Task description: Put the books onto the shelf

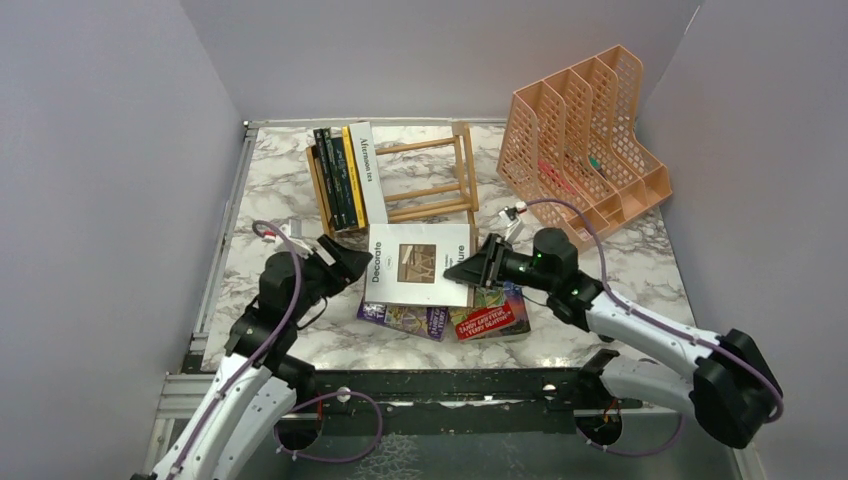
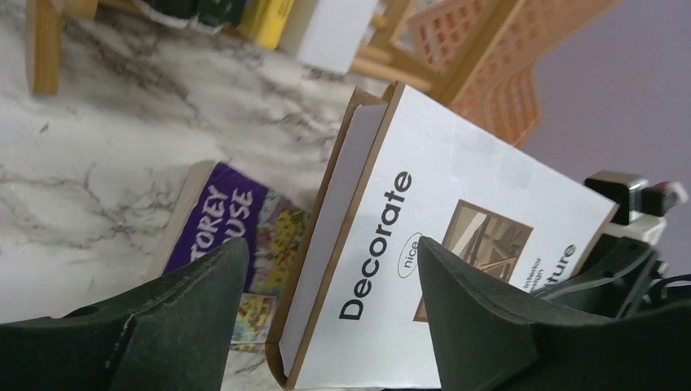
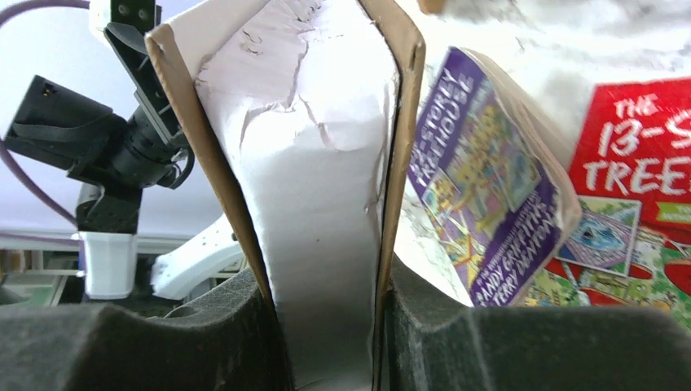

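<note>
My right gripper (image 1: 462,270) is shut on the right edge of a thick white "Decorate" book (image 1: 415,262). Its pads (image 3: 204,326) press both brown-edged covers of that book (image 3: 318,163), which is tilted up above the pile. My left gripper (image 1: 355,262) is open at the book's left side. Its dark fingers (image 2: 179,318) stand apart on either side of the spine corner (image 2: 326,244) without gripping. Beneath lie a purple book (image 1: 410,318) (image 2: 220,216) (image 3: 481,187) and a red book (image 1: 490,318) (image 3: 635,155). The light-wood shelf (image 1: 430,185) at the back holds several upright books (image 1: 340,178), dark, yellow and white.
A peach mesh file organiser (image 1: 585,130) stands at the back right beside the shelf. Grey walls close in the marble table (image 1: 270,180) on three sides. The right half of the shelf holds nothing. The left arm's wrist (image 3: 122,147) faces the right camera.
</note>
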Tool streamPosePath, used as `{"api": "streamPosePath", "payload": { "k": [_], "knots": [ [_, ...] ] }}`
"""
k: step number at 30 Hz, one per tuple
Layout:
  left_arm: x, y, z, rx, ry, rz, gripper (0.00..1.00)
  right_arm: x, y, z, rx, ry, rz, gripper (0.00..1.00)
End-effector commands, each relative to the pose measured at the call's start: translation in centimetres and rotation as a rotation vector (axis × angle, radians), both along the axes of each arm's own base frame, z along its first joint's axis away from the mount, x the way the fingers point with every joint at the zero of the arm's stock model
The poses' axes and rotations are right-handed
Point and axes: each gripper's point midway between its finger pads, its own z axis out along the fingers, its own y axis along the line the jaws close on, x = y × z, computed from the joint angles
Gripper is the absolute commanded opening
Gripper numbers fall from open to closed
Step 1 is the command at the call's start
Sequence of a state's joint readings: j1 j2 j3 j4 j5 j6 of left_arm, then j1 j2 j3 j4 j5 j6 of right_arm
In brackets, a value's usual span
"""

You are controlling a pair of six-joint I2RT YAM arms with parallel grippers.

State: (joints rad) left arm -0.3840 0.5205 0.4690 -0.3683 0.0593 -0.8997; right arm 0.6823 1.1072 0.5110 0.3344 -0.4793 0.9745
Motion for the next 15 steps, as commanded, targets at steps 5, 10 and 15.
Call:
{"api": "streamPosePath", "payload": {
  "k": [5,10,15],
  "knots": [
    [0.1,1.3,11.5,-0.012,-0.334,0.031,0.86,0.1,-1.3,8.7,0.177,-0.305,-0.062,0.28],
    [0.0,1.3,15.0,-0.064,-0.389,0.040,0.92,1.6,-2.5,13.8,0.270,-0.489,-0.184,0.28],
    [0.3,1.2,16.1,-0.127,-0.408,0.065,0.97,3.2,-3.4,18.9,0.373,-0.644,-0.299,0.28]
  ]
}}
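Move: The right hand grips the right edge of the Decorate book. The free shelf slot beside the white Afternoon tea book lies about 22 cm ahead, 12 cm left and 6 cm lower; that white book is 22 cm ahead, 19 cm left. On the table some 16 cm below, the purple book is 11 cm left and 2 cm back, the red book 6 cm right, level with the hand. From the empty left hand, the Decorate book's middle is 12 cm right, about level, and the slot 20 cm ahead, 7 cm right, 5 cm lower. Upward, the right hand lifts the Decorate book about 11 cm with its grip kept, easing slightly forward and right only late on; the wrist rolls some 25 degrees so the book's shelf-side edge tips up, swinging slightly clockwise. Beside the book's left end the empty left hand climbs too, a little farther, tilting its fingers up and spreading them from three-quarters to almost fully open. ##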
